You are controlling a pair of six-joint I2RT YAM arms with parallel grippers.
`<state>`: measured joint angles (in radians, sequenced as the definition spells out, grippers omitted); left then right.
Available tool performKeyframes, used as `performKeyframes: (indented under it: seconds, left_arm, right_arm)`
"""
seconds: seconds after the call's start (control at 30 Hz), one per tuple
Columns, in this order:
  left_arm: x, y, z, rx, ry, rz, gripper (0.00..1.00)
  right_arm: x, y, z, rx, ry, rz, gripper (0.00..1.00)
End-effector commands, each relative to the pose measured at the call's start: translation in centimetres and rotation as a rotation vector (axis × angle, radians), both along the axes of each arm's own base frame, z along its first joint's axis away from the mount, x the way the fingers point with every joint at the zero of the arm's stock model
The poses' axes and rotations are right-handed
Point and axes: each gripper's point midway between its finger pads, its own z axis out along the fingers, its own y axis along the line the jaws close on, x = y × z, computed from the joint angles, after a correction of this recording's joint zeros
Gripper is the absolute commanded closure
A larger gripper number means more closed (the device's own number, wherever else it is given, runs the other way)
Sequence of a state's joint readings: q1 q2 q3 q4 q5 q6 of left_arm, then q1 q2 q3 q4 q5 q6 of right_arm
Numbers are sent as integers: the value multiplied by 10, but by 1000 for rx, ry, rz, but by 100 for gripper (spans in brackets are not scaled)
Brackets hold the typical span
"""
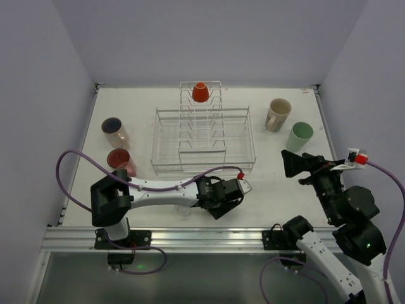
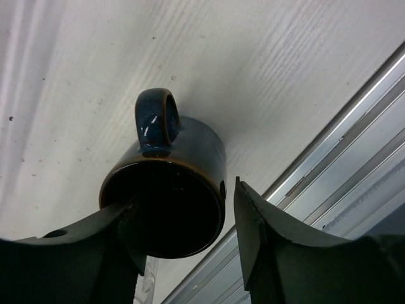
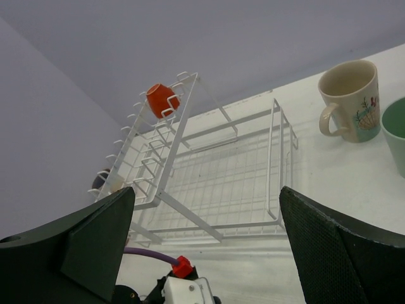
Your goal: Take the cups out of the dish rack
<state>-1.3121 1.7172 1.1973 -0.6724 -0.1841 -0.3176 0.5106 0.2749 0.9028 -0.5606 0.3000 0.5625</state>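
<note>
The wire dish rack [image 1: 166, 140] stands mid-table, and also shows in the right wrist view [image 3: 218, 183]. A small orange-red mug [image 1: 200, 92] sits upside down on top of its tall tine section [image 3: 159, 99]. My left gripper [image 1: 223, 204] is low near the table's front edge. The dark-blue mug [image 2: 190, 158] stands on the table between its fingers [image 2: 266, 228]. A thin gap shows at the right finger, so the gripper [image 2: 183, 197] is open. My right gripper [image 1: 294, 163] is wide open and empty [image 3: 209, 247], right of the rack.
The cream mug [image 1: 278, 114] and the mint-green tumbler [image 1: 299, 136] stand right of the rack. Two pink tumblers [image 1: 115, 132] [image 1: 120, 161] stand to its left. A small clear glass [image 1: 183, 209] stands under my left arm. The metal rail [image 2: 354, 145] runs along the front edge.
</note>
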Motion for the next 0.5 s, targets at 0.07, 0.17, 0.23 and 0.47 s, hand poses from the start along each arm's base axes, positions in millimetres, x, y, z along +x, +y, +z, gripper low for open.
performKeyframes:
  seconds: [0.07, 0.17, 0.23, 0.47]
  left_arm:
    - [26, -7, 44, -63, -116, 39, 35]
    - [43, -8, 74, -124, -191, 83, 26]
    - [60, -7, 108, -202, -253, 137, 20]
    - [118, 35, 243, -513, -517, 352, 7]
  right_arm:
    - [2, 12, 12, -31, -19, 61, 1]
    - [5, 23, 18, -63, -11, 109, 4]
    - [11, 35, 24, -103, -4, 159, 6]
    - [44, 73, 38, -210, 21, 277, 26]
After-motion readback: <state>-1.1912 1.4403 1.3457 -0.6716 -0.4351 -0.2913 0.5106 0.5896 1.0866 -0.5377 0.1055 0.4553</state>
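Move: The left hand is low, its parted fingers around the wall of the blue mug, whose middle lies about 2 cm ahead and 3 cm below. The clear glass is about 12 cm left, 1 cm ahead. The orange cup on the rack's upper tier stands some 36 cm ahead, 6 cm left, 22 cm higher. From the right hand that cup is about 32 cm ahead, 30 cm left, 7 cm below; the beige mug is 40 cm ahead, 6 cm right, 31 cm down. Upward with quickening speed, the left hand comes free of the blue mug, climbing about 16 cm and going forward towards the rack, its fingers spreading on to nearly full width and the wrist tipping outward some 30 degrees. The right hand sets off left and forward with a slight rise, about 7 cm towards the orange cup, turning a little counter-clockwise and partly closing its empty fingers. ##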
